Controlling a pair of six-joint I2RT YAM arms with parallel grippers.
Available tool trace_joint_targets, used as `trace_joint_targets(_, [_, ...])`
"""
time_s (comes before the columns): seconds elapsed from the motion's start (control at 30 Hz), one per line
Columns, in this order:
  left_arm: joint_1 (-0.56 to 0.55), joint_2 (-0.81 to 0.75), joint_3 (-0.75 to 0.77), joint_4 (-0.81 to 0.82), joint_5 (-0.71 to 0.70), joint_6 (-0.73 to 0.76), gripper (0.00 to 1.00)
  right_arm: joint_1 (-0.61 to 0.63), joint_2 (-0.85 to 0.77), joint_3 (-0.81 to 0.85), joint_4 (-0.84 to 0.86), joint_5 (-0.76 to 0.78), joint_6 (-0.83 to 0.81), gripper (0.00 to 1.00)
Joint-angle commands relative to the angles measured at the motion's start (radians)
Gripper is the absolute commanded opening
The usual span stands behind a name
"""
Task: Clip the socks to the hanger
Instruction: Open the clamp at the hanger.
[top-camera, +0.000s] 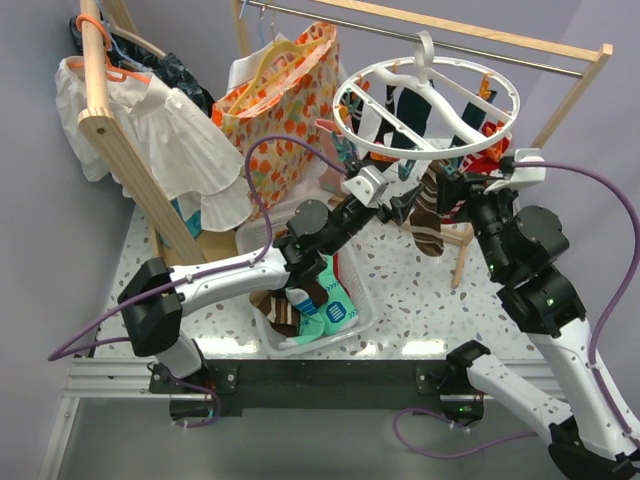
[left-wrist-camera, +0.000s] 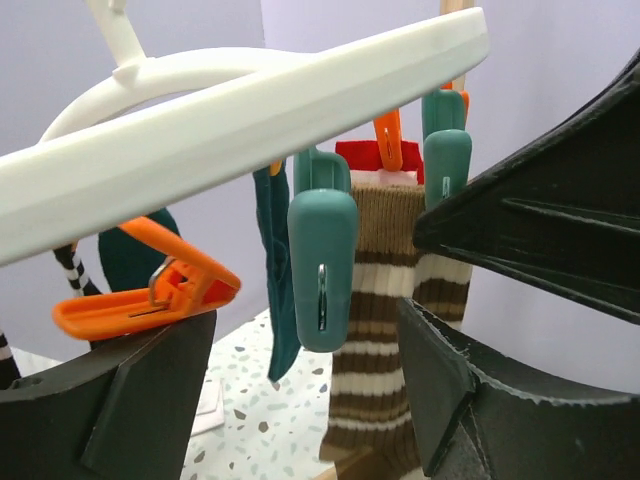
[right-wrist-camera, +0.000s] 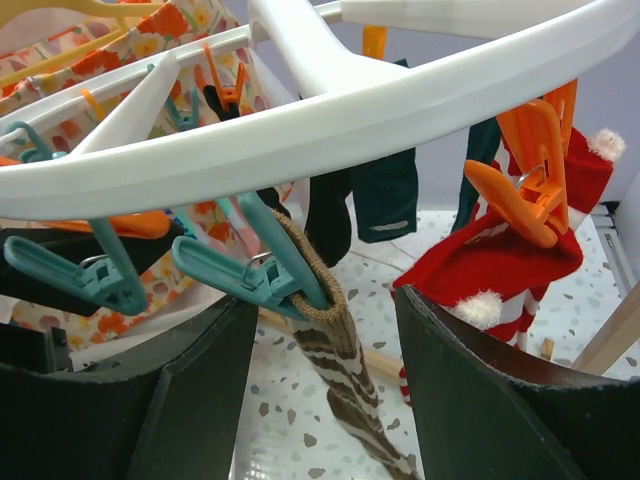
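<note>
The white round hanger (top-camera: 430, 105) hangs from the metal rod with several socks clipped under it. In the left wrist view a teal clip (left-wrist-camera: 322, 270) dangles between the fingers of my open left gripper (left-wrist-camera: 310, 400), touching neither. A brown sock with cream stripes (left-wrist-camera: 385, 330) hangs just behind it, and an orange clip (left-wrist-camera: 150, 295) lies over the left finger. My right gripper (right-wrist-camera: 325, 380) is open around the same brown sock (right-wrist-camera: 345, 360), which is pinched at its cuff by a teal clip (right-wrist-camera: 255, 270). A red-and-white sock (right-wrist-camera: 510, 260) hangs from an orange clip (right-wrist-camera: 525, 180).
A clear basket (top-camera: 355, 325) at the table's near middle holds brown and teal socks (top-camera: 325, 305). An orange-patterned tote bag (top-camera: 285, 110) and a white shirt (top-camera: 170, 135) stand at the back left. A wooden frame leg (top-camera: 465, 250) rises right of the hanging sock.
</note>
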Motion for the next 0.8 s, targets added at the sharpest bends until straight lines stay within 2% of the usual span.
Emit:
trace_joint_targets(0.0, [-0.001, 0.032, 0.070, 0.116, -0.008, 0.040, 0.77, 0.003, -0.016, 0.032, 0.023, -0.024, -0.015, 0.62])
trace_joint_targets(0.1, [-0.001, 0.041, 0.068, 0.139, -0.015, 0.040, 0.74, 0.001, -0.023, 0.030, 0.018, -0.025, -0.015, 0.62])
trace_joint_targets(0.2, [-0.001, 0.038, 0.054, 0.156, -0.017, 0.035, 0.66, 0.001, -0.034, 0.029, 0.014, -0.033, -0.012, 0.63])
trace_joint_targets(0.33, [-0.001, 0.029, 0.044, 0.167, -0.014, 0.017, 0.52, 0.001, -0.051, 0.041, -0.001, -0.068, -0.006, 0.63])
trace_joint_targets(0.5, [-0.002, 0.023, 0.031, 0.174, 0.000, -0.001, 0.47, 0.001, -0.066, 0.078, -0.044, -0.140, -0.004, 0.64])
trace_joint_targets(0.57, [-0.002, 0.021, 0.028, 0.173, 0.002, -0.001, 0.42, 0.001, -0.071, 0.104, -0.063, -0.192, -0.004, 0.64])
trace_joint_targets(0.77, [-0.007, 0.001, 0.005, 0.176, -0.004, -0.008, 0.39, 0.001, -0.057, 0.173, -0.123, -0.341, 0.002, 0.64])
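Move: The orange clamp on the hanger rim lies about 4 cm ahead, 3 cm to the left and 2 cm above the left hand; a teal clamp hangs 2 cm ahead, 2 cm right and 2 cm up. The clipped striped sock's middle is some 4 cm ahead, 6 cm right and 6 cm below. From the right hand the orange clamp lies roughly 12 cm left, 3 cm ahead and 3 cm up. The orange clamp is pinched by the left fingers, which close to about half their starting gap while that hand edges only about 1 cm upward and slightly right, crowding the teal clamp beside it. From the clipped sock the right hand backs off, slowly then faster, some 4–5 cm back and as much up, drifting a little left, turning about 10 degrees counter-clockwise, fingers still open. ##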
